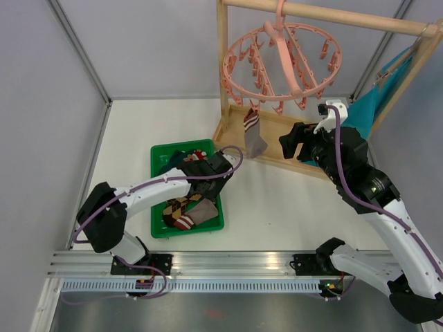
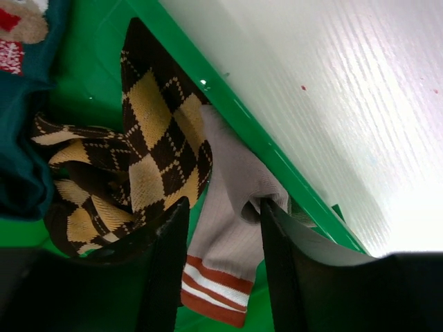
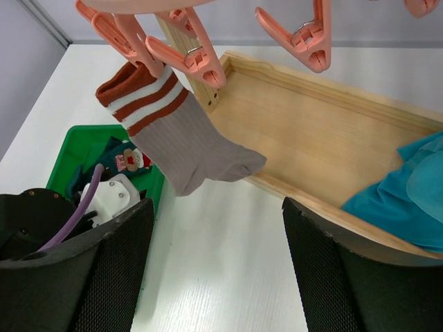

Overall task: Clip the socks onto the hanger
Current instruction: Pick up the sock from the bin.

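The pink hanger (image 1: 280,62) hangs by its hook from the wooden rail. One grey sock with a red-and-white cuff (image 1: 252,135) (image 3: 180,138) dangles from one of its clips (image 3: 142,48). In the green tray (image 1: 154,194) lie an argyle sock (image 2: 152,138), a dark teal sock (image 2: 21,152) and another grey striped sock (image 2: 232,235). My left gripper (image 2: 223,204) is low in the tray, open, its fingers either side of that grey sock. My right gripper (image 3: 216,204) hovers open and empty over the table, just below and right of the hanging sock.
The wooden frame's post (image 1: 228,69) and base board (image 3: 332,131) stand close ahead of my right gripper. A bright teal cloth (image 1: 377,97) (image 3: 408,187) hangs at the frame's right end. The tray's rim (image 2: 228,104) runs beside my left fingers. Grey walls enclose the table.
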Robot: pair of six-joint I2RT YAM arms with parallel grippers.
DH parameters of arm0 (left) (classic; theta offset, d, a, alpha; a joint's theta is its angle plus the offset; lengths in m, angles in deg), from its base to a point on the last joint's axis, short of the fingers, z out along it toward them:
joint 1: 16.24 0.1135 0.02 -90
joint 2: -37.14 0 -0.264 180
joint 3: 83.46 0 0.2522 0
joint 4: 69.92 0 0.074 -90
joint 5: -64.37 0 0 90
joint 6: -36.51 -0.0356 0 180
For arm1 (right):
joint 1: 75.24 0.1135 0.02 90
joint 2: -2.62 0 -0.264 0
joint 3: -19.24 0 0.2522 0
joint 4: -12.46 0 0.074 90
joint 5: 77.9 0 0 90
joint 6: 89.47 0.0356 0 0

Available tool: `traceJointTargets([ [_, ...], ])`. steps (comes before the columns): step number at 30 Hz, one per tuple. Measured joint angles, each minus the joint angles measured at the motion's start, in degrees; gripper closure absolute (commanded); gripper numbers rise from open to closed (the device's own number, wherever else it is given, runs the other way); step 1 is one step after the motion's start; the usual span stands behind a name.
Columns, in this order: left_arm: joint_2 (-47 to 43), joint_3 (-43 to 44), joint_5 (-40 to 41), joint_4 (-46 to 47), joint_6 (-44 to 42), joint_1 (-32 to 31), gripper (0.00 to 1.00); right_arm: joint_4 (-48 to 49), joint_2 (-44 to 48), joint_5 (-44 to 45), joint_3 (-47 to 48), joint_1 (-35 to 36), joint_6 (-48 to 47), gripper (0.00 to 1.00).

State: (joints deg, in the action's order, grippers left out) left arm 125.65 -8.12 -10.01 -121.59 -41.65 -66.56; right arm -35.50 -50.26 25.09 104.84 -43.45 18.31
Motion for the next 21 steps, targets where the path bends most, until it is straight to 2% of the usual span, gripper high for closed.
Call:
traceJointTargets([
  [10,0.3,0.0,-0.3,0.6,0.0,1.9,0.64,0.4,0.9,0.0,-0.7,0.0,0.0,0.19],
  [11,0.5,0.0,-0.6,0.8,0.0,1.9,0.69,0.4,0.9,0.0,-0.7,0.0,0.0,0.19],
  [15,1.5,0.1,-2.3,1.4,-0.1,2.1,0.78,0.3,0.9,0.0,-1.0,0.0,0.0,0.19],
  [19,1.8,0.6,-3.7,1.7,-0.3,2.4,0.97,0.4,0.9,0.0,-1.0,0.0,0.0,0.19],
  [21,1.8,1.1,-4.0,1.7,-0.3,2.4,0.98,0.3,1.0,0.0,-1.0,0.0,0.0,0.19],
])
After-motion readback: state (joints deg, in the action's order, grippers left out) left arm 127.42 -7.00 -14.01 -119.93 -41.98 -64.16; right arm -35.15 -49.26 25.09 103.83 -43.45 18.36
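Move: Right under the left hand, in the bin, lies the gray sock with the striped cuff, its middle about 2 cm back, 1 cm left and 2 cm below. The argyle sock lies some 7 cm left and 2 cm ahead; the Santa sock is about 12 cm ahead and 8 cm left; the nearest stretch of the bin's right wall is roughly 5 cm right, level fore-and-aft. From the right hand the gray sock is about 28 cm left, 9 cm back and 30 cm below. Closing is the main thing: the left hand, already down in the bin, shuts its half-open fingers almost fully on the raised fold of the gray sock beside the right wall, pinching it between the tips. Meanwhile the hand edges about 1 cm forward, first slightly left, then roughly 1 cm back to the right with a slight dip, its wrist hardly turning. ##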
